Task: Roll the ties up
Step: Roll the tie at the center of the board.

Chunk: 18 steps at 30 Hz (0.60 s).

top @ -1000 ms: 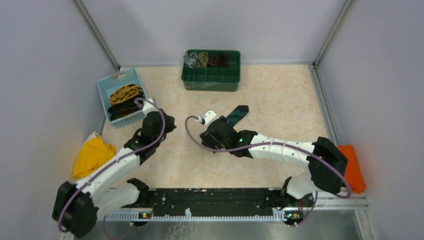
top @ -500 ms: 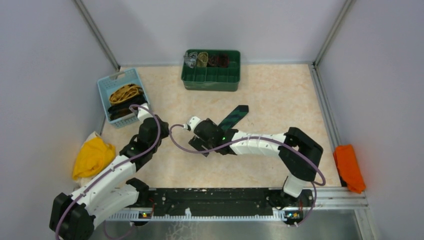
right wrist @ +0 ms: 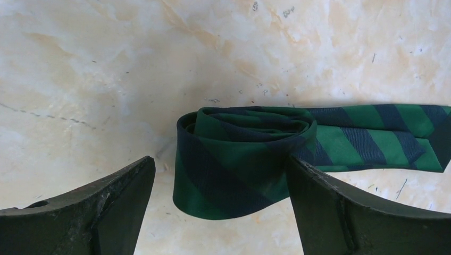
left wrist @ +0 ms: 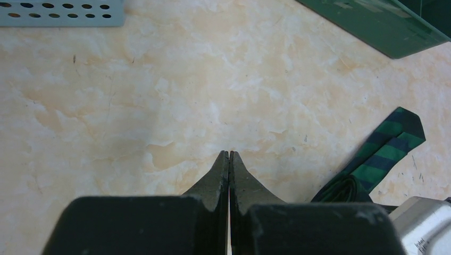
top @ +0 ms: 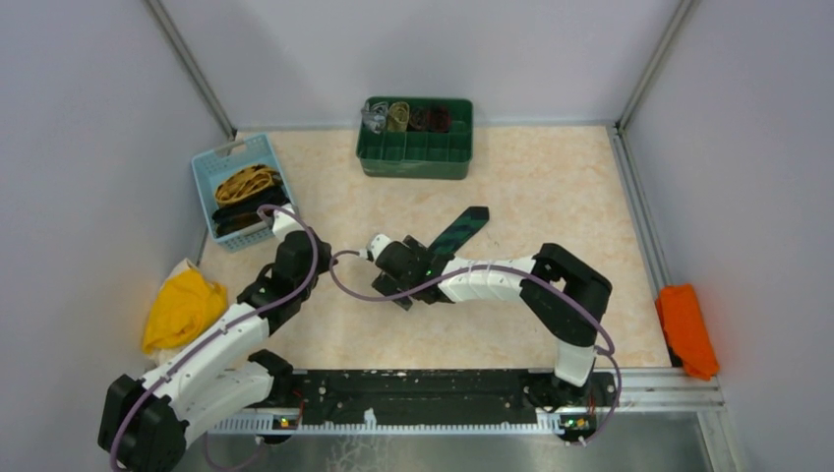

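Observation:
A dark green tie with navy stripes lies mid-table, its flat pointed tail stretching to the far right. Its other end is wound into a roll standing on the table, also seen in the left wrist view. My right gripper is open, with the roll between its fingers, close against the right one and clear of the left. My left gripper is shut on nothing, just left of the roll. A mustard-yellow tie and a black tie lie in the basket.
A light blue basket stands at the far left. A green compartment box at the back holds rolled ties in its rear row. A yellow cloth lies at the left wall, an orange cloth at the right.
My right gripper has opened wider around the roll and shifted left, its elbow folding in towards the middle. My left gripper pulled back slightly to the left and stayed shut.

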Tool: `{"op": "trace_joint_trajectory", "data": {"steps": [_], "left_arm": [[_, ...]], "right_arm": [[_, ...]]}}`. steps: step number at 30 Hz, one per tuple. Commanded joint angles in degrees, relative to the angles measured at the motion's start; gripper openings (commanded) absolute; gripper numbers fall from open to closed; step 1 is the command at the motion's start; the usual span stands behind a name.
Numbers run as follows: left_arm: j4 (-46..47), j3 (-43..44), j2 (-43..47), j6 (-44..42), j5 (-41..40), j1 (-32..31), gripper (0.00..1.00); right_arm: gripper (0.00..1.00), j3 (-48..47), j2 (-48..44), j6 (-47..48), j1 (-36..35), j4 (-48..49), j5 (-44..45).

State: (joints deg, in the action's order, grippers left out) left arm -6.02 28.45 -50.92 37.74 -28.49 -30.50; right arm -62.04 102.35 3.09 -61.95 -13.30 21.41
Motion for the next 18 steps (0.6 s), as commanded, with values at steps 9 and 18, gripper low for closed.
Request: {"op": "trace_joint_trajectory", "data": {"steps": [9, 18], "left_arm": [[1.82, 1.68, -1.01, -1.30, 0.95, 0.27, 0.00], [2.44, 2.04, -3.05, -1.87, 1.30, 0.49, 0.00]], "right_arm": [[0.88, -3.67, 4.37, -2.66, 6.06, -2.63, -1.65], [0.60, -6.06, 6.70, -5.87, 7.00, -3.78, -5.59]]}}
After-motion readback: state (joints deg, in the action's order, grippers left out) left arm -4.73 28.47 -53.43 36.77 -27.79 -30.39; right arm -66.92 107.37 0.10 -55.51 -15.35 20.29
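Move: Between the right hand's wide-open fingers sits the tie's rolled part, its middle about 2 cm ahead of that hand, 1 cm to its right and 2 cm below. The flat tail runs off forward and right, its middle some 9 cm ahead and 11 cm right of the hand; the green bin stands about 28 cm ahead, nearly in line. From the left hand, the roll lies about level fore and aft, 16 cm right and 11 cm below. Sliding about 4 cm forward and nearly 2 cm to the right along the tie's tail, sinking roughly 1 cm, the right hand brings its left finger up against the near side of the roll and pushes it along. The wrist turns a little clockwise, under 10 degrees, and late in the travel the fingers close partway, ending with the roll between them. ##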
